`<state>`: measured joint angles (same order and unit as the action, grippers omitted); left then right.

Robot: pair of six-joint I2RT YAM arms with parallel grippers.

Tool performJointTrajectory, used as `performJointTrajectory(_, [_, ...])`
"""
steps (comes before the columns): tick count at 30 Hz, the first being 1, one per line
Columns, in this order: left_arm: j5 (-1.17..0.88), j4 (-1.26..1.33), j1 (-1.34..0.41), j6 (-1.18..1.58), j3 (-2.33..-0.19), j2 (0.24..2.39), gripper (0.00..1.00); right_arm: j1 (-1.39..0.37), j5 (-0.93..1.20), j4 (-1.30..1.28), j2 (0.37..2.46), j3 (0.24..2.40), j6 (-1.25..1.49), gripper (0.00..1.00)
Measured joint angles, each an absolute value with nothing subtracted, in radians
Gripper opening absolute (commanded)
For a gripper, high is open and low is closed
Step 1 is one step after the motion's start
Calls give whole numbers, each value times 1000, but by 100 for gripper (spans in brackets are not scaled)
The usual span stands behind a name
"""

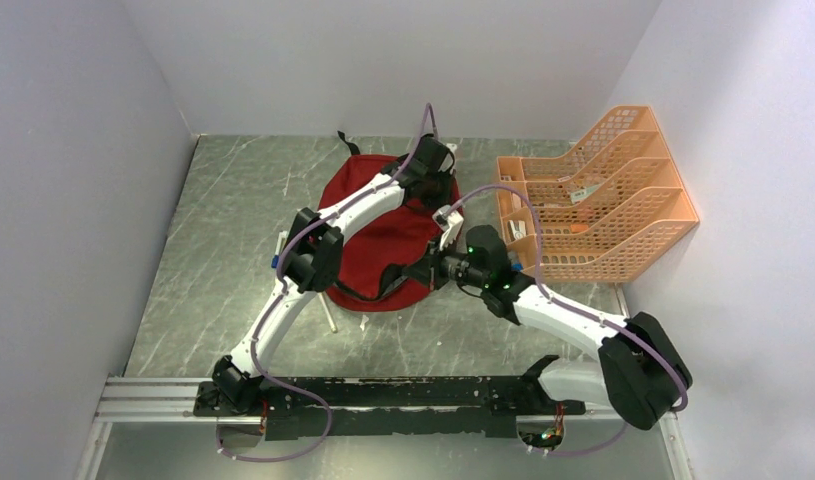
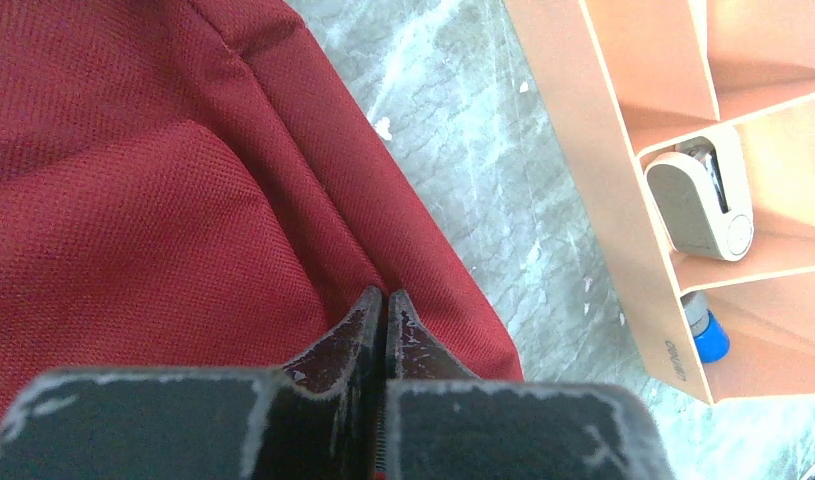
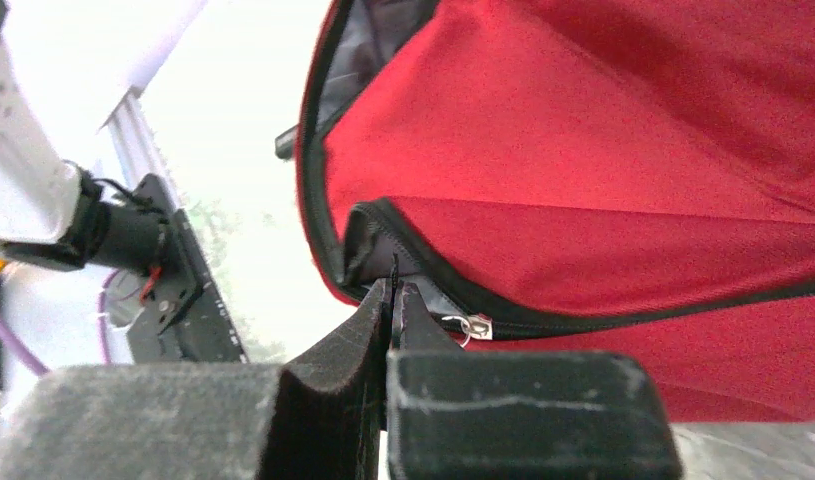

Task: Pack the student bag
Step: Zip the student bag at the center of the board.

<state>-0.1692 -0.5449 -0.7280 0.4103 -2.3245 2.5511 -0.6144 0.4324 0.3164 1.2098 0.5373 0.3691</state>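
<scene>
The student bag (image 1: 383, 238) is dark red and lies flat mid-table, with a black-trimmed zipper opening at its near edge. My left gripper (image 1: 435, 188) reaches over its far right side. In the left wrist view that gripper (image 2: 385, 296) is shut, pinching a raised seam fold of the bag (image 2: 133, 200). My right gripper (image 1: 424, 272) is at the bag's near right edge. In the right wrist view it (image 3: 394, 287) is shut on a thin black zipper pull, beside the silver slider (image 3: 473, 326). The bag (image 3: 583, 150) gapes there, showing grey lining (image 3: 368, 50).
An orange mesh file organizer (image 1: 593, 200) stands at the right by the wall. Its slots (image 2: 623, 150) hold a grey-white item (image 2: 698, 200) and a blue-capped item (image 2: 707, 332). A thin white stick (image 1: 329, 312) lies on the table by the bag's near left edge.
</scene>
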Motion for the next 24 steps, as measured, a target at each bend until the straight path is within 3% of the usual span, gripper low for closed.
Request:
performJointTrajectory(12, [-194, -532, -727, 411, -2328, 2553, 5, -752, 458, 522, 1390, 564, 483, 0])
performJointTrajectory(13, [-199, -528, -727, 408, -2325, 2553, 13, -753, 456, 532, 1395, 567, 489, 0])
performJointTrajectory(14, [-202, -525, -727, 405, -2322, 2553, 31, -753, 452, 535, 1396, 569, 491, 0])
performJointTrajectory(15, [-204, -517, -726, 400, -2313, 2550, 43, -754, 440, 536, 1396, 571, 492, 0])
performJointTrajectory(17, [-205, -495, -719, 387, -2278, 2537, 58, -758, 409, 526, 1384, 572, 493, 0])
performJointTrajectory(20, [-203, -452, -708, 377, -2165, 2465, 72, -767, 339, 488, 1337, 571, 493, 0])
performJointTrajectory(24, [-176, -420, -672, 358, -1997, 2285, 80, -770, 215, 435, 1257, 571, 493, 0])
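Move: The left fingers are shut on the bag's far right edge, with the white sharpener in the organizer some 17 cm to their right and 6 cm nearer. The zip slider lies about 18 cm back, 7 cm left and 6 cm above the left hand. It sits right at the shut right fingertips, 2 cm ahead and 1 cm right and lower. From the right hand, the pale pen is 19 cm left, 8 cm back, 12 cm down. Still pinching the zip pull, the right fingers draw it about 6 cm left along the bag's near edge, first back and slightly down, then reverse, rising some 3 cm while easing forward and right, the wrist turning back clockwise. The left hand holds the bag's edge until late, then opens wide, lets go and lifts quickly up and left, roughly 5 cm each way. ##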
